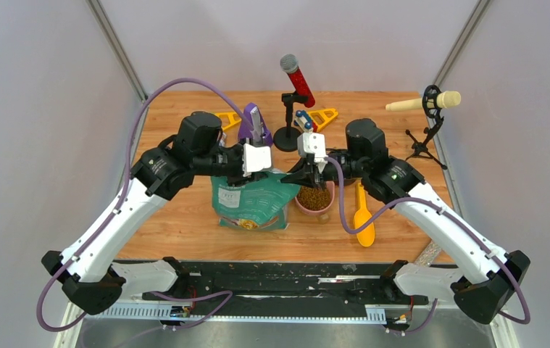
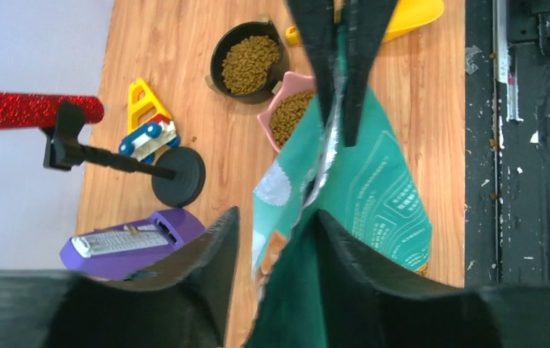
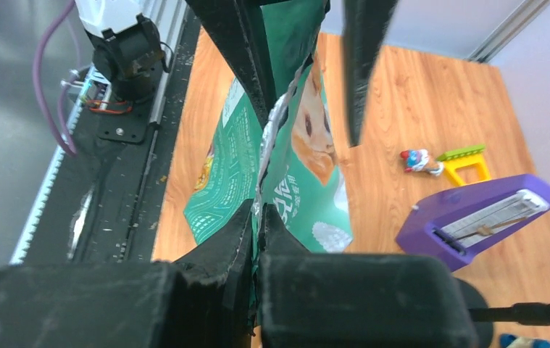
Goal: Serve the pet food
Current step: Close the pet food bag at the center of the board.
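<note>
The teal-green pet food bag (image 1: 250, 206) stands upright mid-table, its top edge pinched flat. My right gripper (image 3: 259, 210) is shut on the right end of that edge. My left gripper (image 2: 277, 214) is open and straddles the left end of the bag's top (image 2: 380, 188), which rests against one finger. Brown kibble (image 2: 290, 116) fills a pink bowl (image 1: 302, 210) just right of the bag. More kibble (image 2: 248, 64) lies in a black bowl (image 2: 221, 51) beyond it. A yellow scoop (image 1: 363, 217) lies flat right of the pink bowl.
A purple metronome (image 1: 251, 125) stands behind the bag, beside a red microphone on a black stand (image 1: 286, 136). Yellow toys (image 1: 321, 116) lie at the back. A cream telescope on a tripod (image 1: 424, 109) stands at the far right. A black rail (image 1: 272, 279) runs along the near edge.
</note>
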{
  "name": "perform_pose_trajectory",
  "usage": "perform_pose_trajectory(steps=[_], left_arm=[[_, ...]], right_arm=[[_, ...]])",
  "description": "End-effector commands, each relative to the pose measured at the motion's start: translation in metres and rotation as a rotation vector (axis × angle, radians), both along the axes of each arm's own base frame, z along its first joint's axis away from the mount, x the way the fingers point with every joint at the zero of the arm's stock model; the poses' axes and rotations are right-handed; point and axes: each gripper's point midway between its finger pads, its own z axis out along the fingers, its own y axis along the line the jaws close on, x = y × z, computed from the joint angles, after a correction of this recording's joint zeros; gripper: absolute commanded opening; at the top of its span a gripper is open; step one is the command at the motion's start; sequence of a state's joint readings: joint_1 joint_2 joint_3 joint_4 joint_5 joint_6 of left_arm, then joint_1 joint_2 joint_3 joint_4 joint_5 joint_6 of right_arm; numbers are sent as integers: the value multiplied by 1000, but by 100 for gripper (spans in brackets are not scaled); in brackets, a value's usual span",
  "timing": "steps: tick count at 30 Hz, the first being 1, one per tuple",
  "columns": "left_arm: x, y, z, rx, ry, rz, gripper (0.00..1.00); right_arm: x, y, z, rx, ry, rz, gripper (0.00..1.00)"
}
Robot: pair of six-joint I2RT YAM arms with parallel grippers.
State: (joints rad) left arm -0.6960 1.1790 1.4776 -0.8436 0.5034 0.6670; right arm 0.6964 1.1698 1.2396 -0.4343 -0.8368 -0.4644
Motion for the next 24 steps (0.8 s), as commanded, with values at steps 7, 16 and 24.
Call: perform_pose_trajectory(steps=[7,16,24], left_arm=[[10,10,22,-24,-101,67,0],[-3,5,59,-153,-92,50,0],[-2,-3,56,-155,-68,31,0]], right_arm=[[9,-2,37,76,-134,-60,0],[28,7,28,30,-105,-157,28],[41,25,30,-35,-139,-193,31]])
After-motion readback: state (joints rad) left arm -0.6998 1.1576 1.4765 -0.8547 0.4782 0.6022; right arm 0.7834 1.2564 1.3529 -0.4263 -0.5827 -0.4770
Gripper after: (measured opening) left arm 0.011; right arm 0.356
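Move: The pet food bag's top rim runs between the left gripper's open fingers, about 1 cm below the hand point. The right gripper already pinches the rim; the stretch to close lies roughly 5 cm to its left and 2 cm ahead. From the left hand, the pink bowl is about 14 cm right, 3 cm ahead and 30 cm below, and the purple metronome about 21 cm ahead, 2 cm left and 25 cm below. Shut the left gripper on the bag's rim and hold it nearly in place. Keep the right pinch at first while shifting it about 2.5 cm forward with a slight clockwise turn, then open it roughly a third and bring it some 2 cm left and a little up, towards the left gripper, fingers straddling the rim. ##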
